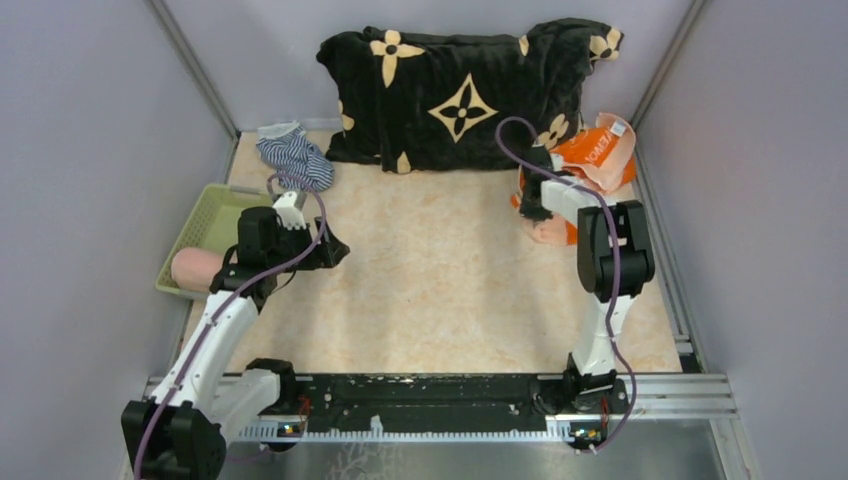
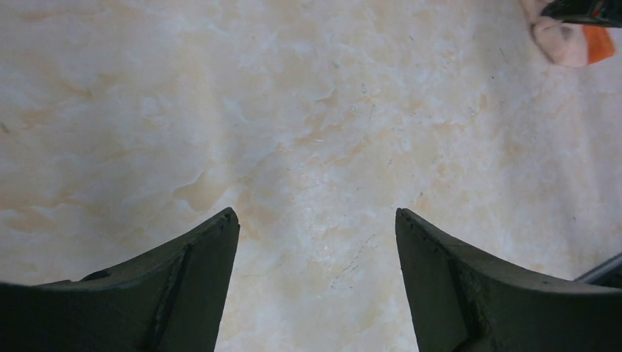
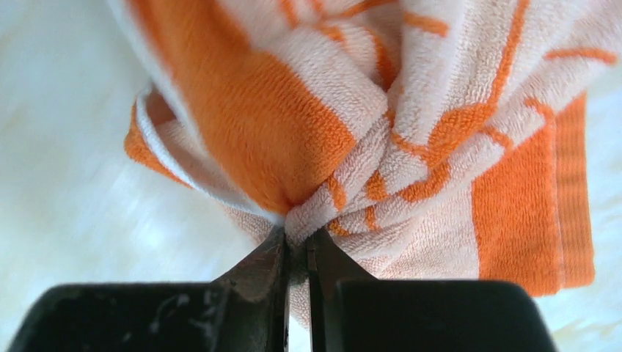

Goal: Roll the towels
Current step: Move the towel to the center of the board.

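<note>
The orange towel with white print [image 1: 590, 158] lies bunched at the far right of the table. My right gripper [image 1: 531, 208] is shut on a pinched fold of it; in the right wrist view [image 3: 297, 246] the cloth [image 3: 440, 147] is gathered between the closed jaws. The pale pink towel [image 1: 195, 268] sits as a roll in the green basket [image 1: 222, 205] at the left. My left gripper [image 1: 335, 250] is open and empty over bare table just right of the basket; its wrist view [image 2: 317, 214] shows only table between the jaws, and the orange towel [image 2: 568, 40] far off.
A big black cushion with cream flowers [image 1: 460, 95] leans against the back wall. A blue-and-white striped cloth [image 1: 295, 155] lies at the back left. Grey walls close in both sides. The marbled tabletop [image 1: 430, 280] stretches between the arms.
</note>
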You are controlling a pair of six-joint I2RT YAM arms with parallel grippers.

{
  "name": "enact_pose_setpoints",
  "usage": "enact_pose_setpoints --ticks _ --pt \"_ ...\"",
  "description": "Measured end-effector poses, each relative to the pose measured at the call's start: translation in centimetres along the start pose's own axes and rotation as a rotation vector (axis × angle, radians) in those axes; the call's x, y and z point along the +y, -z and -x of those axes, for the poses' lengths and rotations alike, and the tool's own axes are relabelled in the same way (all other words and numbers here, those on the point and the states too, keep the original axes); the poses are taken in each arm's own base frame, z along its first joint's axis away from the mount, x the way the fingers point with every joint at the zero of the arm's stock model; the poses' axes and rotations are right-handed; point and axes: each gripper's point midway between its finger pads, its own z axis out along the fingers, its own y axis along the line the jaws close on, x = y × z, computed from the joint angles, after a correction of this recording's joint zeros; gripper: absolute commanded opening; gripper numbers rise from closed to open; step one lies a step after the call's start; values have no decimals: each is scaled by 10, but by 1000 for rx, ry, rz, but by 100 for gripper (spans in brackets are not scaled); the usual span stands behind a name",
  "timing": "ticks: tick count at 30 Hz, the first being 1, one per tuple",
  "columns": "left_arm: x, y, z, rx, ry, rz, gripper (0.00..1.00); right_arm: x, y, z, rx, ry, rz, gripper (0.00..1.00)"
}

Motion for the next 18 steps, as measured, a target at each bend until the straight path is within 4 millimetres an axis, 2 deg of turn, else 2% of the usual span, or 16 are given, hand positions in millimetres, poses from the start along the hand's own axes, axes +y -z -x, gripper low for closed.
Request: enact_pose_setpoints --ticks 2,4,6,8,10,12,14,16,18 --pt "-7 -5 -4 24 13 -36 83 29 20 -27 28 43 56 6" --pt "-14 -10 -8 46 27 -71 83 70 47 -62 63 107 129 11" --pt "-20 -13 -10 60 37 -97 82 124 78 -100 93 191 237 21" --pt "-25 -14 -14 77 50 -120 82 178 116 -139 124 281 364 37" --pt "-30 -13 -15 85 57 -138 81 228 159 -167 143 384 489 47" --pt "-34 -12 -16 91 62 -152 81 271 196 -167 113 441 590 50" --pt "-37 -11 -17 92 64 -162 81 304 229 -148 39 455 679 50" --pt "-40 -9 -17 89 71 -169 81 313 247 -124 -31 447 710 52" --pt "-41 -6 -20 87 81 -173 81 301 245 -106 -69 440 684 52"
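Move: The right fingers already pinch the orange towel's near-left part close to the board; the bare centre they take it to lies about 25 cm to the left, 11 cm back and 3 cm below. The towel's bulk spreads some 14 cm right and 9 cm ahead of the hand; the black pillow's middle is roughly 29 cm ahead, 15 cm left. From the left hand that centre is about 19 cm right, 2 cm back, 14 cm below. Right hand sweeps the towel some 35 cm left and back, opens, rises; left hand eases 4 cm right. ##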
